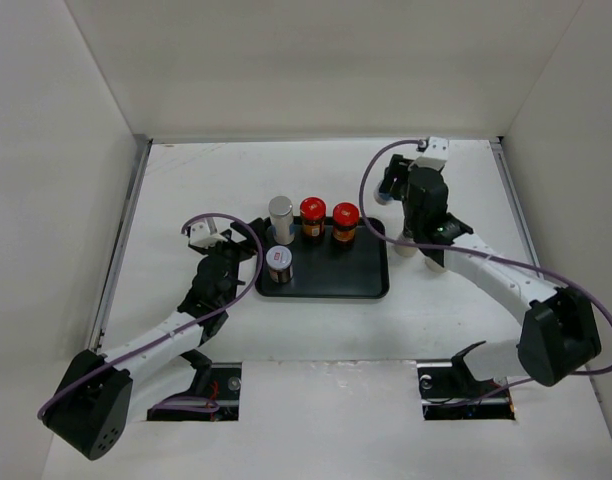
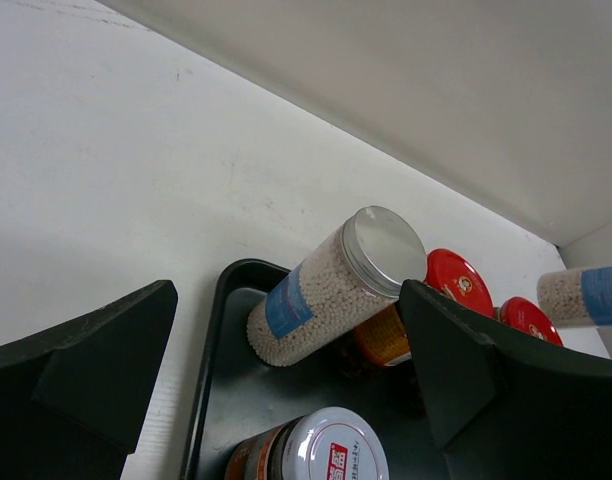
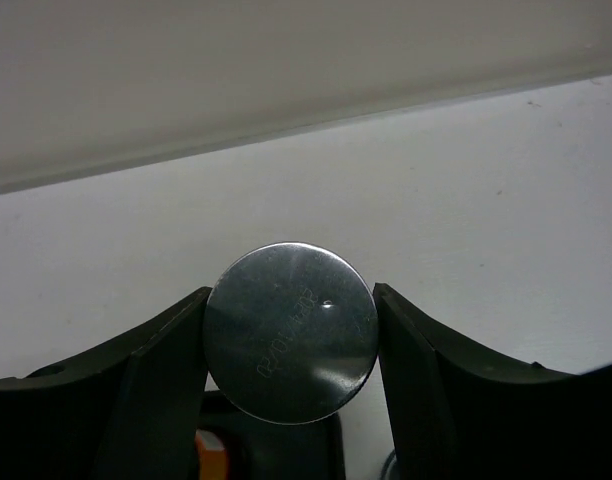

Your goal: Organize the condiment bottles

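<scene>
A black tray (image 1: 356, 285) holds several condiment bottles: a tall pale jar with a grey cap (image 1: 280, 214) (image 2: 331, 285), two dark jars with red caps (image 1: 312, 214) (image 1: 345, 220) (image 2: 456, 283), and a short silver-lidded jar (image 1: 279, 262) (image 2: 321, 455). My left gripper (image 1: 226, 243) (image 2: 286, 300) stands open just left of the tray, with nothing between its fingers. To the right of the tray's far right corner, my right gripper (image 1: 389, 187) (image 3: 291, 293) is shut on another pale jar. That jar's grey lid (image 3: 291, 345) fills the gap between the fingers, and its blue-labelled body (image 2: 584, 296) hangs above the table.
Two pale objects (image 1: 404, 248) (image 1: 433, 262) sit on the table, partly hidden beneath my right forearm. White walls close in the table on the left, back and right. The tray's front right part is bare.
</scene>
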Motion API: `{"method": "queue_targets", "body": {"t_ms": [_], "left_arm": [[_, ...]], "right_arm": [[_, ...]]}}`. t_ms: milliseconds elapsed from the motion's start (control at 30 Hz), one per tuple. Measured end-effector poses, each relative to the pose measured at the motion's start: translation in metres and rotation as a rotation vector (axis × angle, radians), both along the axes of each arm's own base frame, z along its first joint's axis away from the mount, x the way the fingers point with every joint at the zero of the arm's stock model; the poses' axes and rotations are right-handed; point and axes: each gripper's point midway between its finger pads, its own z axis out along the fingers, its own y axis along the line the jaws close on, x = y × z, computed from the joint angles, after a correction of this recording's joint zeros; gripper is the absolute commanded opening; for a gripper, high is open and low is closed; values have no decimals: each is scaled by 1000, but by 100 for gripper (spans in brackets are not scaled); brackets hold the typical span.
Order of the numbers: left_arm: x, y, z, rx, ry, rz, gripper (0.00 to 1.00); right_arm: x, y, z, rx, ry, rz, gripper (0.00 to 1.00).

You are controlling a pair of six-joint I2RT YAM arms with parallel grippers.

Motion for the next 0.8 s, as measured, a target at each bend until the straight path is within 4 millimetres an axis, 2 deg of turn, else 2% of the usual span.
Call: {"method": "queue_targets", "body": {"t_ms": [67, 167, 300, 367, 633, 733, 800], "left_arm": [[0, 0, 0, 0, 0, 1, 97], [1, 0, -1, 1, 3, 2, 97], [1, 0, -3, 5, 9, 1, 97], [1, 0, -3, 5, 10, 1, 97], [1, 0, -5, 5, 14, 1, 97], [1, 0, -6, 5, 16, 1, 97], [1, 0, -5, 5, 15, 1, 97]], "right_arm": [[-8, 14, -5, 0, 2, 37, 50], [-18, 23, -26, -22, 44, 68, 50], [-32, 28, -59, -57, 116, 94, 50], [-38, 32, -70, -62, 140, 105, 50], [-46, 50, -87, -51, 173, 152, 51], [-44, 53, -103, -62, 205, 153, 55], [-40, 55, -104, -58, 196, 150, 61]]}}
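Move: The right hand already holds the silver-lidded, blue-labelled bottle upright. The free back-right corner of the tray lies about 4 cm back, 6 cm left and 19 cm below it. The nearer red-lidded jar is some 4 cm back and 11 cm left, the second about 3 cm back and 18 cm left. A clear-lidded jar outside the tray sits roughly 6 cm back and 4 cm right. From the left hand, that corner is about 5 cm ahead and 26 cm right. Down about 10 cm, while drifting some 5 cm left and 4 cm back, the right hand brings the gripped bottle to the tray's free back-right corner, beside the nearer red-lidded jar. The leftward and backward travel starts before most of the sinking. The wrist tips down and turns counter-clockwise, each about 10 degrees, and the fingers keep their hold. ##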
